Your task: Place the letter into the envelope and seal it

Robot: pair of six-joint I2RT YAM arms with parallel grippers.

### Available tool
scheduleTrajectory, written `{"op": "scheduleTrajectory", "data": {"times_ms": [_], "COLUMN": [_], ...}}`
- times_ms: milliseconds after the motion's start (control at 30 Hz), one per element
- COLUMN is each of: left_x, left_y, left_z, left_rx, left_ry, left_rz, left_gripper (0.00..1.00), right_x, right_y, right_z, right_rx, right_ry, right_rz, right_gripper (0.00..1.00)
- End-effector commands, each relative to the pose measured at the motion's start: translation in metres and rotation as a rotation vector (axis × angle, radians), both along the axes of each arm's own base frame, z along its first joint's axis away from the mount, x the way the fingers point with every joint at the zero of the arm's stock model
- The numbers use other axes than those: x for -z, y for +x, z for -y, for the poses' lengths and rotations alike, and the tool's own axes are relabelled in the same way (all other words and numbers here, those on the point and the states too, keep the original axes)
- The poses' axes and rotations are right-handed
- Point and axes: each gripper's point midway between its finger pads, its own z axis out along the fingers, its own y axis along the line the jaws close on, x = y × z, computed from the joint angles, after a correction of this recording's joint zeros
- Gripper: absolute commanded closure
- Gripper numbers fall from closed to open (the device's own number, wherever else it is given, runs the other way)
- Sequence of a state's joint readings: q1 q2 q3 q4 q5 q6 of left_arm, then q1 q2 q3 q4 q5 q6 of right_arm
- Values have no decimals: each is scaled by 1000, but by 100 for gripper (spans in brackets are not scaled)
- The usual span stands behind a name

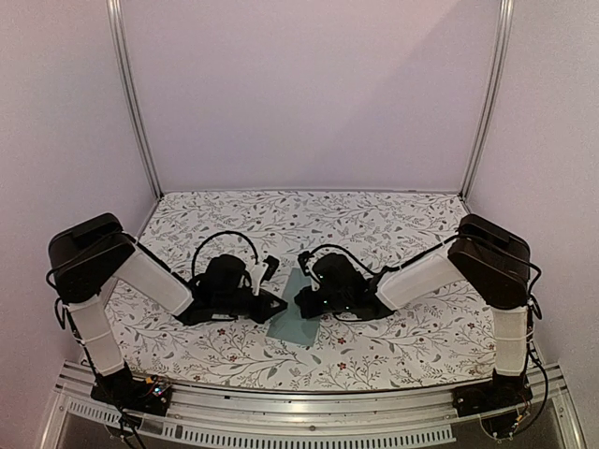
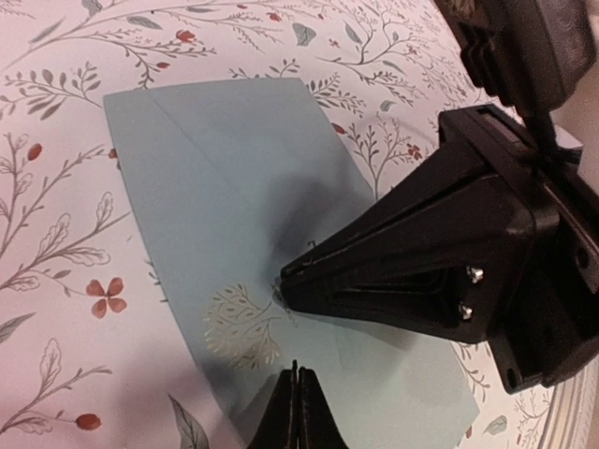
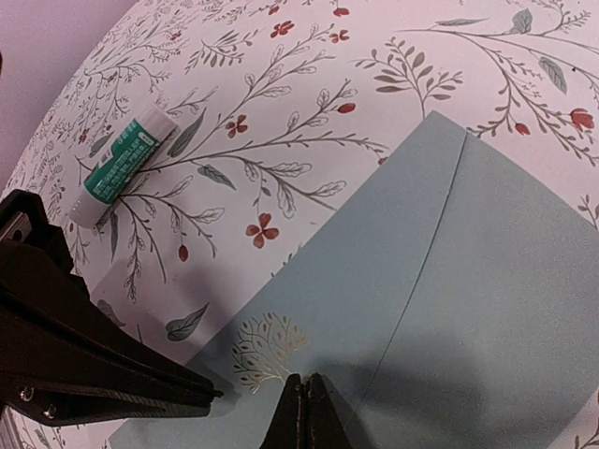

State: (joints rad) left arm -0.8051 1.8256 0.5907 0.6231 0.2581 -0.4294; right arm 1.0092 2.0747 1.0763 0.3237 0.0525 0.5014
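The teal envelope (image 1: 294,325) lies flat on the floral table between the two arms, its flap folded down and a gold tree emblem (image 2: 241,327) on its face. My left gripper (image 2: 298,376) is shut, with its tips down at the envelope's near edge beside the emblem. My right gripper (image 3: 305,385) is also shut, tips on the envelope (image 3: 468,281) just past the emblem. In the left wrist view the right gripper's point (image 2: 286,290) meets the paper. Neither gripper holds anything. The letter is hidden from every view.
A white-and-teal glue stick (image 3: 124,165) lies on the table beyond the envelope's corner, behind the left gripper (image 3: 112,374). The floral tablecloth (image 1: 374,220) runs back to a pale wall framed by metal posts.
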Motion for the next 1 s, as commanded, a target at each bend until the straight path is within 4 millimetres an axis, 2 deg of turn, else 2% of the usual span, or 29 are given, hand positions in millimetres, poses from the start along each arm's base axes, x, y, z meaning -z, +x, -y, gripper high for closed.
{"op": "scheduleTrajectory", "data": {"times_ms": [0, 200, 500, 633, 800, 967], "left_x": [-5, -9, 17, 19, 15, 25], "left_y": [1, 21, 63, 64, 55, 55], "left_z": [13, 24, 22, 27, 38, 27], "left_rx": [34, 7, -91, -64, 27, -10], "left_ry": [-13, -5, 70, 48, 4, 28], "left_rz": [23, 57, 16, 5, 13, -15], "left_gripper": [100, 100, 100, 100, 100, 100], "right_x": [20, 28, 33, 36, 39, 32], "right_y": [1, -3, -8, -11, -16, -18], "right_z": [8, 12, 17, 19, 21, 22], "right_rx": [14, 14, 10, 1, -20, -30], "right_ry": [-41, -44, -43, -45, -49, -42], "right_rz": [-26, -41, -48, -52, -56, -50], "right_gripper": [100, 100, 100, 100, 100, 100]}}
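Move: The stretch of the envelope's flap seam I want lies about 6 cm ahead of my closed left fingertips, 4 cm to the right and 1 cm lower. The envelope's middle is some 4 cm ahead and 3 cm right, and the glue stick roughly 2 cm ahead and 13 cm left, both about 1 cm lower. From my right hand, already on the envelope, that seam stretch is about 4 cm straight ahead and 1 cm down. With fingers shut, I lift my left hand about 1 cm, carry it some 6 cm forward and 3.5 cm right, past my right fingertips, and set its tips down on the flap seam, slightly lower than they began. My right hand stays put, its closed tips still holding the envelope down just behind. ##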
